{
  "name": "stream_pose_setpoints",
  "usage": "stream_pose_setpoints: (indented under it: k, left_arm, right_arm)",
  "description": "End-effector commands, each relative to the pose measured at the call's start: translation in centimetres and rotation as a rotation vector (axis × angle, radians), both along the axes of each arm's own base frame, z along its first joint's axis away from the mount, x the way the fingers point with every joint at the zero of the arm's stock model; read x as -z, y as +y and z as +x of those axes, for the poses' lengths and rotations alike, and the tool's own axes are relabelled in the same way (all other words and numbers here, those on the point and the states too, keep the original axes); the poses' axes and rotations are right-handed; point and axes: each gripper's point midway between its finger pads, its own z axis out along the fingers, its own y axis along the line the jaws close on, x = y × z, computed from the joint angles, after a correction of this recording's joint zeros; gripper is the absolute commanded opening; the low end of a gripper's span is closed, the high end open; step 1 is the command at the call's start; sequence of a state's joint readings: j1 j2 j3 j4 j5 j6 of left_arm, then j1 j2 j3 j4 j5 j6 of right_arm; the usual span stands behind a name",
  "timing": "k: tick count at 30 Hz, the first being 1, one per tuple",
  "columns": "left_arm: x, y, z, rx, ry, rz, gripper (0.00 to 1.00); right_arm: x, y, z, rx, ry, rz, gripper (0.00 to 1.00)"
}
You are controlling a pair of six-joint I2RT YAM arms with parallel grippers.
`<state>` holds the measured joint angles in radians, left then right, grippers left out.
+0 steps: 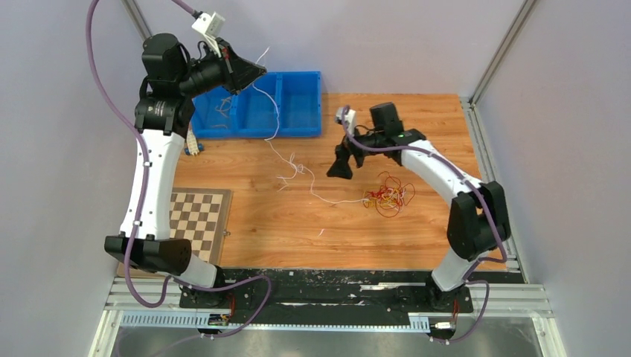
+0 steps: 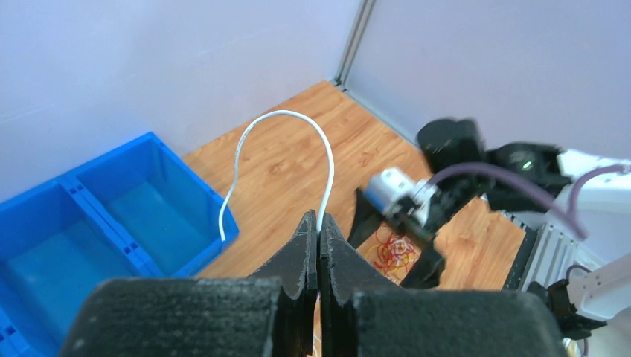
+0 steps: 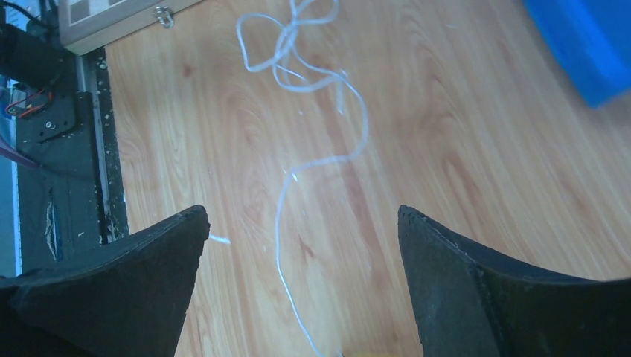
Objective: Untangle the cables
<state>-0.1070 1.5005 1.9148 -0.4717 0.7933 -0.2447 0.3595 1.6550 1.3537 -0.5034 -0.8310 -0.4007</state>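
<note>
My left gripper (image 1: 260,71) is raised high over the blue bin and is shut on a white cable (image 1: 277,123). In the left wrist view the cable (image 2: 286,113) arches up out of the closed gripper tips (image 2: 318,223). From there it hangs down to the table, passes through a knotted bunch (image 1: 294,169) and runs on to the tangle of red and yellow cables (image 1: 387,197). My right gripper (image 1: 341,168) hovers low between the bunch and the tangle, open and holding nothing. In the right wrist view the white cable (image 3: 327,160) lies on the wood below the spread gripper (image 3: 301,214).
A blue bin (image 1: 321,104) with several compartments stands at the back, with a few wires in its left compartment. A checkerboard (image 1: 197,216) lies at the near left. A small white object (image 1: 192,145) sits by the bin's left corner. Grey walls close in both sides.
</note>
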Motion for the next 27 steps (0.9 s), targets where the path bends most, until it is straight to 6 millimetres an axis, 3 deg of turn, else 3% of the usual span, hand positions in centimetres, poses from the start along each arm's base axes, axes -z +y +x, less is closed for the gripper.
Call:
stream_pose_setpoints:
  k: [1,6,8,9,12,16,19,20,21,22,27]
  left_arm:
    - [-3.2,-0.4,-2.4,0.030,-0.071,-0.057,0.00]
    - [-4.1,-0.4,-3.3,0.039,-0.092,-0.078,0.00]
    - [-4.7,-0.5,-3.5,0.042,-0.107,-0.091,0.00]
    - [-5.0,-0.5,-3.6,0.041,-0.116,-0.096,0.00]
    - [-6.4,0.2,-3.4,0.004,-0.157,-0.096,0.00]
    - [-9.7,3.5,-2.1,-0.160,-0.262,-0.097,0.00]
    - [-13.3,6.8,-0.9,-0.313,-0.364,-0.127,0.00]
    - [-15.4,8.6,-1.0,-0.395,-0.419,-0.141,0.00]
    - [-15.9,9.4,-0.4,-0.435,-0.442,-0.140,0.00]
    - [-17.9,10.8,-0.7,-0.510,-0.496,-0.156,0.00]
    - [-21.9,14.9,-0.7,-0.735,-0.665,-0.148,0.00]
  right_arm:
    - [2.1,5.5,1.5,-0.048,-0.043,0.046,0.96]
    - [5.4,9.3,3.4,-0.071,-0.026,0.048,0.93]
    - [6.8,10.3,4.2,-0.071,-0.038,0.032,0.88]
    - [7.7,10.5,4.5,-0.072,-0.046,0.019,0.81]
    - [9.8,10.1,4.9,-0.055,-0.049,-0.026,0.44]
    - [11.6,7.0,3.7,-0.018,-0.015,-0.077,0.01]
    - [12.0,3.9,3.0,0.038,0.026,-0.111,0.00]
    - [12.2,2.7,2.9,0.060,0.039,-0.131,0.00]
    - [12.5,1.6,2.8,0.081,0.050,-0.157,0.00]
    - [12.8,0.6,2.8,0.101,0.056,-0.190,0.00]
    - [15.4,-5.3,3.0,0.187,0.112,-0.357,0.00]
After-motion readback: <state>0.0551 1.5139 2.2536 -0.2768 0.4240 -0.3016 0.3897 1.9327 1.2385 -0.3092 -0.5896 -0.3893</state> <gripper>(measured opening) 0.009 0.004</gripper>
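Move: Below and to the left of the open right hand lies the aimed-at stretch of white cable: about 9 cm left, 3 cm ahead, 14 cm down. From that hand, the cable's loop is some 14 cm left and 8 ahead, the red-yellow tangle 12 cm right and 1 back. The left hand, already pinching the white cable's end, has that stretch about 12 cm right, level ahead, 43 cm below; the blue bin is 23 cm ahead, 5 left of it. Swooping left and down, some 9 cm across and 13 down, the right hand shuts its open fingers on the white cable just above the table, then draws it about 10 cm back right, staying low. The left hand keeps its pinch, rising slowly at first, then quickly up some 17 cm in all and left 11, turning counter-clockwise and tipping up about 30 degrees. ##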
